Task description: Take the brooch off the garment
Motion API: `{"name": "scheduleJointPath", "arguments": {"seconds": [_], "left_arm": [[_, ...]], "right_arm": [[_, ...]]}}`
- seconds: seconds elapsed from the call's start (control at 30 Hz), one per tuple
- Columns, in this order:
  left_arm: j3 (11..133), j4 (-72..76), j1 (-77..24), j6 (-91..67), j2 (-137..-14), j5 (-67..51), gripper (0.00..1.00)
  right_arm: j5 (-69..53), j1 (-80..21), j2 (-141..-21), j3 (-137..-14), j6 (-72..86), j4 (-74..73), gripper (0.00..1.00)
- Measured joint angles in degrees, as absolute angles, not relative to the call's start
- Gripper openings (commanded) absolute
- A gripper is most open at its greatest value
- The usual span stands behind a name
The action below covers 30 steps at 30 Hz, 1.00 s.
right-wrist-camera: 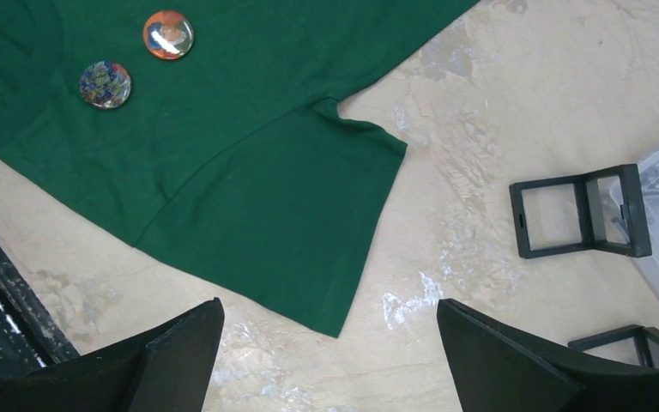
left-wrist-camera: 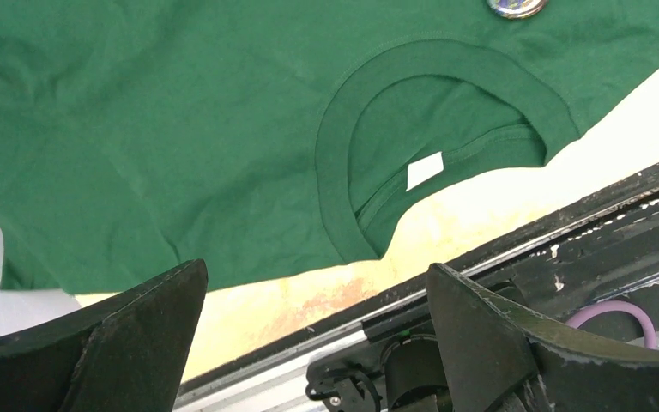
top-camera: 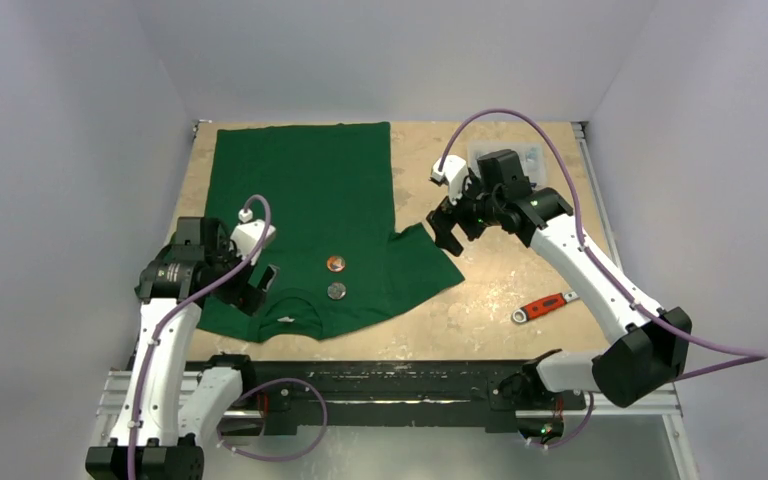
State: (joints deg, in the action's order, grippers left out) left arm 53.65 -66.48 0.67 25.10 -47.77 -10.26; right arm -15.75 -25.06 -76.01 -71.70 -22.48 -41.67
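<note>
The dark green T-shirt [top-camera: 300,190] lies flat on the table with its neck at the near edge. Two round brooches sit on its chest: an orange one [top-camera: 335,263] and a multicoloured one [top-camera: 337,290]. Both also show in the right wrist view, orange [right-wrist-camera: 168,35] and multicoloured [right-wrist-camera: 105,85]. My left gripper [top-camera: 260,285] is open and empty, hovering over the shirt's shoulder left of the collar; its view shows the collar with its white label [left-wrist-camera: 425,170]. My right gripper [top-camera: 450,228] is open and empty above the table by the right sleeve [right-wrist-camera: 292,232].
A red-handled wrench [top-camera: 545,305] lies on the table at the right front. A clear plastic box [top-camera: 520,158] stands at the back right behind my right wrist. Black square frames [right-wrist-camera: 579,210] lie beside it. The black front rail [left-wrist-camera: 566,223] runs just past the collar.
</note>
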Motion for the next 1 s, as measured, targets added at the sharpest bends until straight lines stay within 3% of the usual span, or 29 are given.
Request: {"name": "scheduleJointPath", "arguments": {"seconds": [0.27,0.43,0.6,0.9,1.0], "left_arm": [[53.69,-62.67,-6.31,26.20,-52.38,-14.00,1.00],[55.57,-59.72,-14.55,22.06,-58.61,-13.78,0.88],[56.95,-54.54,-17.89,12.71,-63.99,-16.73,0.67],[56.51,-46.74,-21.30,-4.84,-72.44,-16.82,0.59],[53.58,-43.31,-20.14,-9.43,-73.91,-21.12,0.55]], "right_arm": [[-20.53,-25.06,-78.61,-70.78,-19.31,-41.15,0.99],[-24.75,-25.06,-84.49,-70.78,-16.56,-40.91,0.97],[-29.36,-25.06,-90.83,-70.85,-12.73,-40.58,0.89],[-34.76,-25.06,-93.49,-70.91,-6.59,-37.41,0.72],[-36.67,-25.08,-93.73,-70.67,-4.25,-35.14,0.59]]}}
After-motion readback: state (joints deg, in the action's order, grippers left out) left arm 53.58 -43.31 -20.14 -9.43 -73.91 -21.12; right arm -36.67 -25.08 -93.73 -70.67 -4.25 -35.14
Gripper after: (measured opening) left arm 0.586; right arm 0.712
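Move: The patterned brooch, the nearer of the two, lies about 10 cm ahead of the left gripper, 16 cm to its right and 15 cm below. The orange brooch sits some 7 cm beyond it, and the collar is only about 3 cm ahead of the left gripper and 4 cm right. From the right gripper the patterned brooch is roughly 29 cm left, 4 cm back and 20 cm down, with the sleeve 8 cm left and 1 cm ahead. Sweep the left gripper about 15 cm right and some 5 cm forward, past the collar towards the patterned brooch, sinking mostly late on, with its fingertips tilting rightward and partly closing on nothing. Lower the right gripper about 8 cm while easing it 7 cm left towards the brooches, tipping its fingers back some 30 degrees to point left and down and narrowing them somewhat. ##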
